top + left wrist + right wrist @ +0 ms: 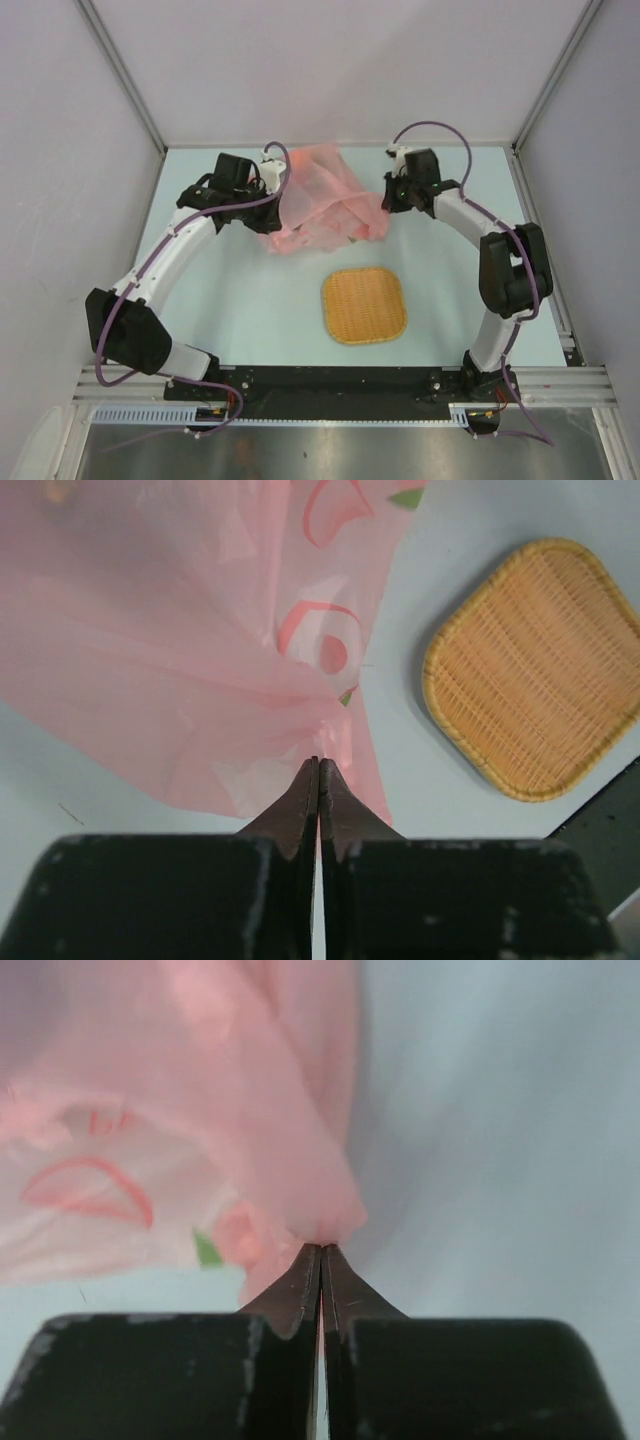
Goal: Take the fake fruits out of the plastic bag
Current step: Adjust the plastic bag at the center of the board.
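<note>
The pink translucent plastic bag (pixel 318 190) hangs stretched between my two grippers at the back middle of the table, its lower part crumpled on the surface. My left gripper (pixel 284 178) is shut on the bag's left edge; in the left wrist view the pink film (pixel 180 650) bunches right at the closed fingertips (pixel 319 762). My right gripper (pixel 388 196) is shut on the bag's right edge, with film (pixel 300 1160) gathered at its tip (pixel 322 1248). The fake fruits are hidden inside the bag; only darker reddish patches (pixel 345 228) show through it.
A shallow woven orange-tan basket (pixel 364 305) lies on the pale blue table in front of the bag, and it also shows in the left wrist view as the basket (pixel 540 665). Grey walls close in the back and both sides.
</note>
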Tool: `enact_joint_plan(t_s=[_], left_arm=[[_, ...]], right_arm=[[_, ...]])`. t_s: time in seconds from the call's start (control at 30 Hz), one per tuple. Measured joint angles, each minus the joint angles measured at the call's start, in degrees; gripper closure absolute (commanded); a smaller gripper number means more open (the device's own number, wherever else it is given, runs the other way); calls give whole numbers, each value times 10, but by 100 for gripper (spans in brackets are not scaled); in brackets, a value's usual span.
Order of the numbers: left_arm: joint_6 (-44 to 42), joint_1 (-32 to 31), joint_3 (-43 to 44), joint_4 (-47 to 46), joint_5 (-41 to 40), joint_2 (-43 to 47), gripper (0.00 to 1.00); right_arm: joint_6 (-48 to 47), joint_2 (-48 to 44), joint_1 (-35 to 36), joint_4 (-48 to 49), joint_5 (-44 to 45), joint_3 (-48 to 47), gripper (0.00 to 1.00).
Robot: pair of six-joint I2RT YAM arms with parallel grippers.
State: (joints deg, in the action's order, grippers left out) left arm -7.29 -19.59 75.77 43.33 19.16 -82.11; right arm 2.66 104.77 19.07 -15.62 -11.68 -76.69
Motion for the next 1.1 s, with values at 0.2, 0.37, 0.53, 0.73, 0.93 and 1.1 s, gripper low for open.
enact_joint_plan(t_s=[0.2,0.37,0.53,0.73,0.93,1.1], left_arm=[[-20,-1,37,23,49,2,100],[-38,-26,85,26,70,17,100],[-48,-69,123,34,85,18,100],[-45,-84,170,17,90,35,100],[-41,-85,120,5,97,101,100],[-15,-86,77,26,90,125,47]], right_arm=[[41,-52,-123,-9,-50,-21,100],[34,-141,-202,-41,-89,-1,100],[14,-187,-209,-61,-117,21,100],[2,-228,-190,-58,-125,45,100],[-17,-259,-120,-37,-126,49,75],[-26,-262,-119,-25,-104,62,18]])
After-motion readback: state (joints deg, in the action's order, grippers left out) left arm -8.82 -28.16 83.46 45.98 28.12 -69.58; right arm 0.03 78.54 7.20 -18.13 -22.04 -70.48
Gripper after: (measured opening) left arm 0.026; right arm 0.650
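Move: Both closed hands already have hold of the plastic bag's near edge. Its middle lies about 13 cm ahead, 12 cm to the right and 10 cm below the left hand; for the right hand it is level ahead, about 17 cm to the left and 3 cm lower. The basket lies some 14 cm back, 24 cm right and 17 cm below the left hand, and about 26 cm back and 6 cm left of the right hand, 9 cm lower. Both hands raise and shift the bag: the right hand sweeps some 14 cm to the right while rising, then comes back left by half of that as it climbs to about 15 cm and draws back a little, and at the end opens and lets go of its corner. The left hand keeps its fingers shut on the bag's edge and follows up and to the right, turning clockwise, then draws back about 7 cm towards its base and sinks slightly after its peak. ##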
